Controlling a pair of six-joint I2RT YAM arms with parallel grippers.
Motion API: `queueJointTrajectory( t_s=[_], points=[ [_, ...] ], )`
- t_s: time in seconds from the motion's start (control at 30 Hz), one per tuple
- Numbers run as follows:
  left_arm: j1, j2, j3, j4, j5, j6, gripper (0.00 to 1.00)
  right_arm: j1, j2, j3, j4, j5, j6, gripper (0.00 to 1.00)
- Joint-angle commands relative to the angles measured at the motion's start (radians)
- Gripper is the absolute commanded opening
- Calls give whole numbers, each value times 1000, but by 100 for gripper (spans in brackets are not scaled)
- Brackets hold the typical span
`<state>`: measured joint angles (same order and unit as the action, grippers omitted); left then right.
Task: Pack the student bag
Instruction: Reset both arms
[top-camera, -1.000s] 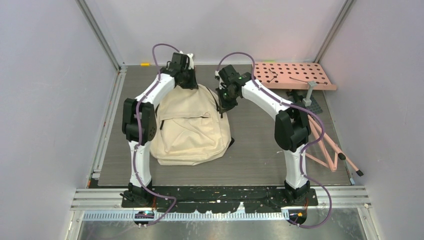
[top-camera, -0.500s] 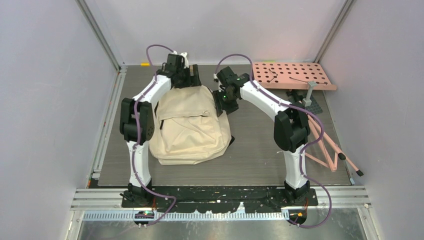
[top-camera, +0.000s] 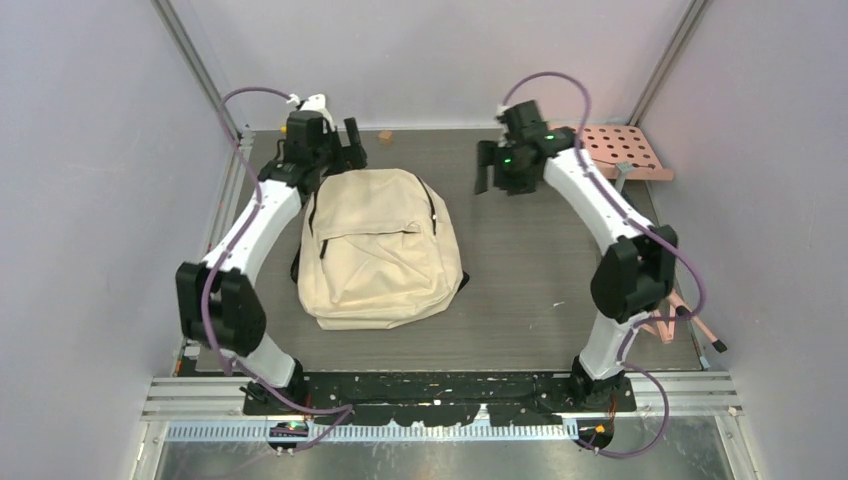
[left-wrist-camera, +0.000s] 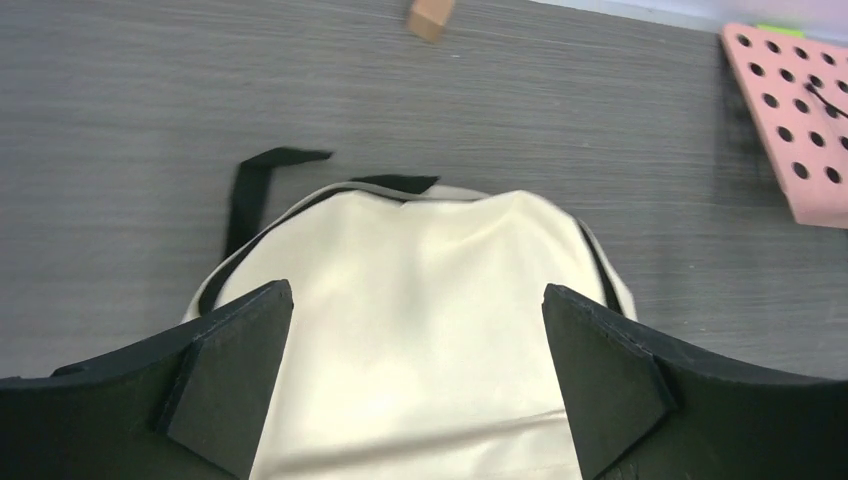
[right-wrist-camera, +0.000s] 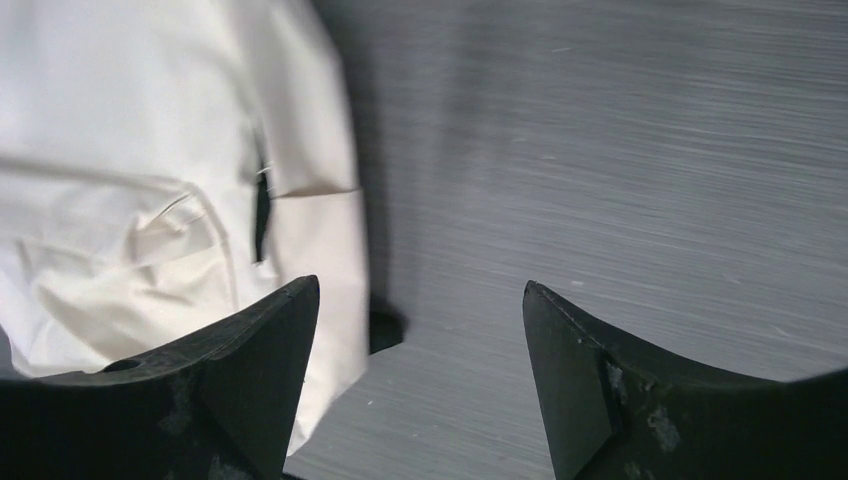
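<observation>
The student bag (top-camera: 378, 250), cream fabric with black straps and zippers, lies flat on the dark table with its front pocket facing up. My left gripper (top-camera: 345, 145) hovers just behind the bag's top edge, open and holding nothing. In the left wrist view the bag's top (left-wrist-camera: 420, 330) shows between the wide-apart fingers of the left gripper (left-wrist-camera: 417, 290). My right gripper (top-camera: 488, 172) hangs open to the right of the bag, clear of it. The right wrist view shows the bag's side (right-wrist-camera: 130, 180) at left and bare table under the right gripper (right-wrist-camera: 420, 283).
A pink perforated board (top-camera: 625, 150) sits at the back right, also seen in the left wrist view (left-wrist-camera: 800, 110). A small tan block (top-camera: 383, 134) lies behind the bag. Pink rods (top-camera: 690, 320) lean at the right edge. Walls enclose the table.
Both grippers opened and let go of the bag's top. The left arm swung back and left, the right arm back and right. The bag settled flat.
</observation>
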<state>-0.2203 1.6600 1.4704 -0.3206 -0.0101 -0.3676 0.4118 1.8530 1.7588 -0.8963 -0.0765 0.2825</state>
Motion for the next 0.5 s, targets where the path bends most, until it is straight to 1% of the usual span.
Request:
queueJointTrajectory(
  t_s=[0.0,0.03,0.1,0.2,0.23,0.27,0.3,0.4,0.43,0.47],
  points=[
    [2,-198,-117,-32,-203,-20,100,-171,-175,-85,33,65,16,81],
    [2,-236,-128,-74,-249,-27,100,-226,-215,-100,45,91,13,81],
    [2,-319,-158,-137,-340,-33,100,-298,-285,-154,82,130,11,81],
    [2,-454,-237,-199,-457,-43,100,-356,-398,-279,169,209,-5,81],
    [2,-491,-270,-203,-470,-34,100,-357,-460,-314,234,257,-10,81],
    [2,-530,-312,-204,-476,-28,100,-359,-491,-385,274,277,-17,81],
    [1,-568,-352,-202,-480,-29,100,-358,-556,-428,356,304,-19,81],
    [2,-679,-476,-182,-445,-36,100,-358,-674,-642,519,340,-12,81],
    [0,-713,-507,-171,-432,-41,100,-358,-726,-680,589,351,-9,82],
    [1,-743,-536,-157,-428,-46,100,-358,-750,-748,617,358,0,82]
  ],
)
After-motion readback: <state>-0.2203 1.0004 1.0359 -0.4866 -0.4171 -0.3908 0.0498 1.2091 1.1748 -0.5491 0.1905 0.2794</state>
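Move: The packed backpack lies flat under the open hands, its middle about 11 cm back from the left hand, 4 cm to its right and 18 cm below. A small wooden block lies some 25 cm ahead of the left hand and 4 cm to its right. From the right hand the backpack's middle is about 25 cm to the left, 4 cm back and 12 cm lower, while the pink pegboard stands roughly 18 cm ahead and 24 cm to the right. The backpack is left alone as both empty, wide-open hands retreat. The left draws back about 15 cm and leftward some 10, rising slightly, then dipping as it turns counter-clockwise. The right sweeps right about 20 cm towards the pegboard's side while rising, then eases back a little, turning clockwise some 30 degrees and tipping its fingers up. ##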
